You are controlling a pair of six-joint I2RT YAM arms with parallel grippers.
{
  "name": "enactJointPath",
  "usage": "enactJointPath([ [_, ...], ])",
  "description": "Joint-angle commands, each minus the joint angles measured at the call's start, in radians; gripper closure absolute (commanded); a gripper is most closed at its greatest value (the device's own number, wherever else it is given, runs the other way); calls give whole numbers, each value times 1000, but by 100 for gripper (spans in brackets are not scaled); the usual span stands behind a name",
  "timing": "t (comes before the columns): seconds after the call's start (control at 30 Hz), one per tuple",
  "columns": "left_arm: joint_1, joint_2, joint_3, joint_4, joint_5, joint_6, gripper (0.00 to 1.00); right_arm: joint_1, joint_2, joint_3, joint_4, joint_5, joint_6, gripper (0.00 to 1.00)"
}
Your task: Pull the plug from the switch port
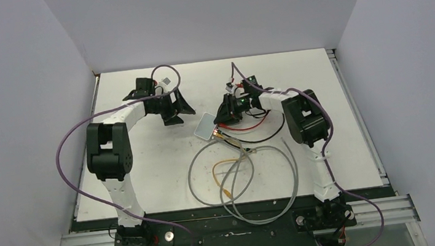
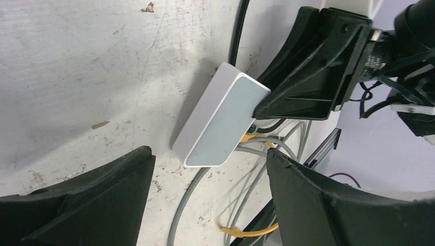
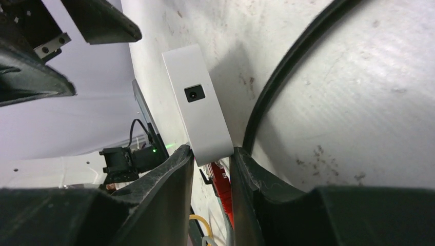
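Observation:
The light-grey switch lies mid-table. My right gripper is shut on its near end, one finger on each flat face. A small round socket shows on the switch's side. Just past the fingers a red plug sits in the port edge. In the left wrist view one right finger covers a corner of the switch, and a yellow plug and grey cables leave its port edge. My left gripper is open, left of the switch and not touching it.
Grey cable loops and a yellow cable spread on the table toward the near edge. Red and black cables run right under the right arm. A metal rail borders the near edge.

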Motion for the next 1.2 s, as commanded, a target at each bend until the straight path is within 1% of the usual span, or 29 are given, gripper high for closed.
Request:
enactJointPath([
  [0.0, 4, -43, 24, -47, 25, 79, 21, 6, -135, 30, -32, -13, -120, 90],
  [0.3, -2, -31, -10, 32, 242, 106, 21, 8, -207, -5, -40, -71, -168, 91],
  [0.4, -8, -31, -41, 122, 313, 51, 21, 11, -210, 2, -35, -89, -162, 91],
  [0.47, -13, -29, -59, 166, 333, 25, 22, 15, -212, 6, -26, -102, -156, 91],
  [0.57, -23, -18, -77, 216, 362, -11, 27, 19, -213, 7, -20, -112, -153, 91],
  [0.73, -51, 2, -76, 238, 393, -17, 31, 24, -217, 2, 7, -135, -140, 91],
  [0.77, -54, 5, -76, 241, 399, -19, 33, 24, -217, 2, 7, -138, -140, 91],
  [0.8, -58, 8, -75, 251, 410, -24, 41, 25, -216, 3, 8, -140, -138, 91],
  [0.83, -61, 13, -74, 262, 422, -34, 46, 25, -218, 2, 10, -141, -139, 91],
  [0.87, -62, 16, -74, 270, 424, -43, 50, 25, -218, 3, 12, -140, -138, 91],
  [0.9, -62, 15, -75, 276, 421, -49, 52, 26, -218, 0, 15, -141, -135, 91],
  [1.07, -69, 16, -75, 317, 423, -84, 52, 27, -218, 3, 36, -141, -117, 91],
  [1.17, -83, 25, -68, 313, 421, -85, 46, 28, -218, 1, 51, -145, -104, 91],
])
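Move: The right hand already pinches the switch at its right end, so the switch's middle lies about 3 cm to the left of that hand, 1 cm back and 1 cm lower. From the empty, open left hand, the switch is some 6 cm to the right, 4 cm back and 4 cm lower. The red plug lies roughly 11 cm right and 4 cm back of the left hand, the yellow plug about 9 cm right and 7 cm back, both some 5 to 6 cm lower. Keeping its pinch on the switch's right end, the right hand lifts it nearly 7 cm, most of that early on, tips the fingers up about 10 degrees and then eases back some 2 cm. The left hand first draws back, then swings to its right and up towards the raised switch, about 5 cm right and 3 cm each back and up, rolling and turning some 20 degrees clockwise, while its wide-open fingers close to about half and come to stand either side of the switch's free left end. ##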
